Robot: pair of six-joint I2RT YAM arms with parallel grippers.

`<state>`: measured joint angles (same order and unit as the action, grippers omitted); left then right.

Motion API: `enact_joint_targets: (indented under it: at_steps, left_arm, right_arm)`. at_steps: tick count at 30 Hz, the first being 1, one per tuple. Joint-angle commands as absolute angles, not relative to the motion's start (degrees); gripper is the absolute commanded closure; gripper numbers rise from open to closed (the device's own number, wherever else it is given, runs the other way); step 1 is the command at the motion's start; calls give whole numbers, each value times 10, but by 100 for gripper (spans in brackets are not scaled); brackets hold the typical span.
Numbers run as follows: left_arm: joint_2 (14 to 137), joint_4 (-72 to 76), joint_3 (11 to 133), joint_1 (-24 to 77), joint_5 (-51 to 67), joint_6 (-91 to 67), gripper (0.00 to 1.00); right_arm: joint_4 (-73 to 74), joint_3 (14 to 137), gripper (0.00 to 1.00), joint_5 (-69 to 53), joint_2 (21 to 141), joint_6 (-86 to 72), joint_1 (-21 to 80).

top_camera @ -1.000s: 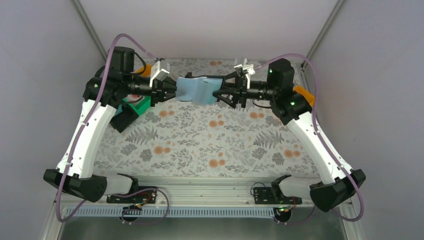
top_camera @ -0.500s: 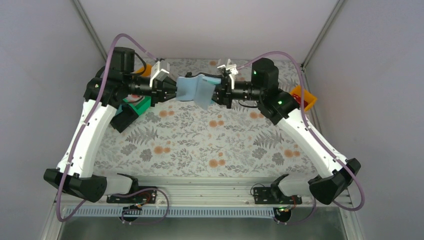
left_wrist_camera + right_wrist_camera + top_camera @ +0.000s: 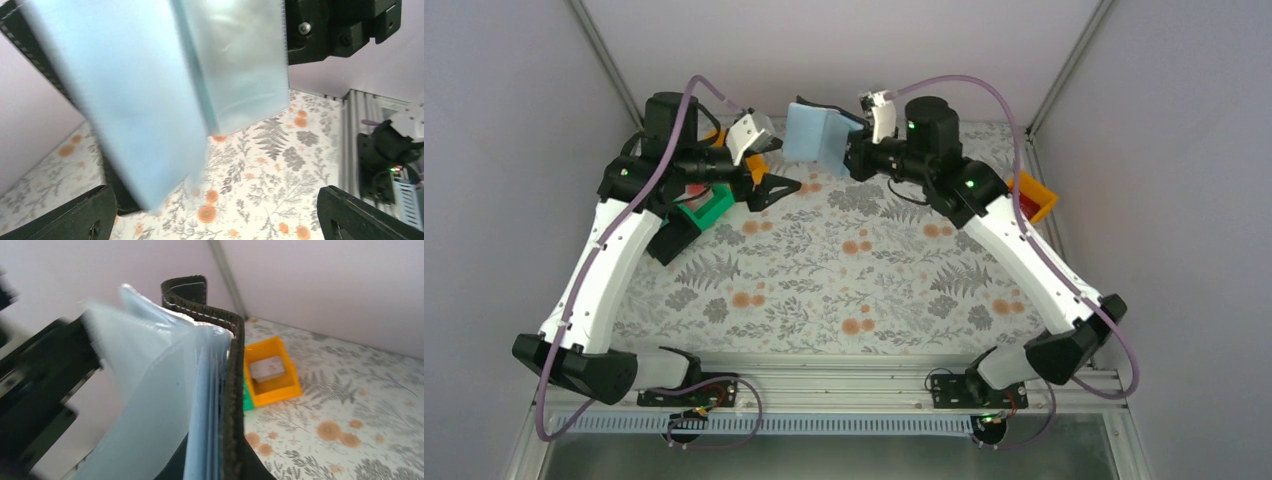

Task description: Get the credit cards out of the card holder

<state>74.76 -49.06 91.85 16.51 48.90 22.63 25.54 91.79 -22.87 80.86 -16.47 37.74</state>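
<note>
The card holder (image 3: pixel 817 136) hangs open in the air at the back of the table, its grey-blue pockets fanned out and its black cover behind. My right gripper (image 3: pixel 852 158) is shut on its right edge; in the right wrist view the black cover and pocket sheets (image 3: pixel 215 390) run straight up from between the jaws (image 3: pixel 220 472). My left gripper (image 3: pixel 772 168) stands wide open just left of and below it, holding nothing. In the left wrist view the holder (image 3: pixel 150 90) floats above the open gripper (image 3: pixel 220 220). The credit cards are hidden.
An orange bin (image 3: pixel 760 166) sits behind the left gripper, with a green bin (image 3: pixel 706 208) and a black bin (image 3: pixel 674 236) under the left arm. Another orange bin (image 3: pixel 1034 194) stands at the back right. The right wrist view shows an orange bin (image 3: pixel 270 372) with a pale flat piece inside.
My left gripper let go of the card holder, opened wide and moved slightly toward the back. My right gripper closed on the holder's right edge and carried it back.
</note>
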Motion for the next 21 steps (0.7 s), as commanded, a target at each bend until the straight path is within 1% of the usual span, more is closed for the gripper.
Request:
enact_joint_targets:
  at_steps: [1, 5, 8, 12, 16, 18, 21]
  left_arm:
    - [762, -445, 931, 188, 390, 194, 0]
    - [778, -435, 929, 220, 329, 185, 0]
    - [789, -425, 919, 236, 297, 176, 0]
    - [801, -417, 910, 240, 230, 171, 0]
    - [804, -414, 903, 237, 129, 175, 0]
    - [802, -414, 898, 225, 119, 176, 0]
    - [802, -418, 897, 198, 145, 172, 0]
  right_arm:
    - [334, 987, 96, -29, 871, -257, 426]
    - [337, 1016, 96, 41, 903, -269, 468]
    - [330, 1031, 96, 52, 916, -273, 483]
    - [329, 1047, 96, 23, 932, -274, 487]
    - [324, 1045, 96, -9, 925, -271, 486]
    - [320, 1039, 96, -18, 916, -267, 486]
    - [323, 1037, 96, -38, 904, -257, 482]
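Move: Card holder hangs in the air in the right gripper's fingers. From the open left gripper its middle lies about 6 cm to the right, some 4 cm ahead and 4 cm higher. The right gripper is roughly 12 cm to the left gripper's right and 2 cm farther out, about 2 cm higher. From the right fingers, the holder's middle is about 5 cm left, 2 cm ahead and 2 cm up. Bring the left gripper, jaws kept wide open, forward about 8 cm and down 5 to the loose blue sleeves, easing right, then back left, and turning some 20 degrees counter-clockwise. Meanwhile keep the right grip on the card holder and carry it down and left to meet the left jaws, with a short push forward at first, turning clockwise. Don't close the left fingers yet. ##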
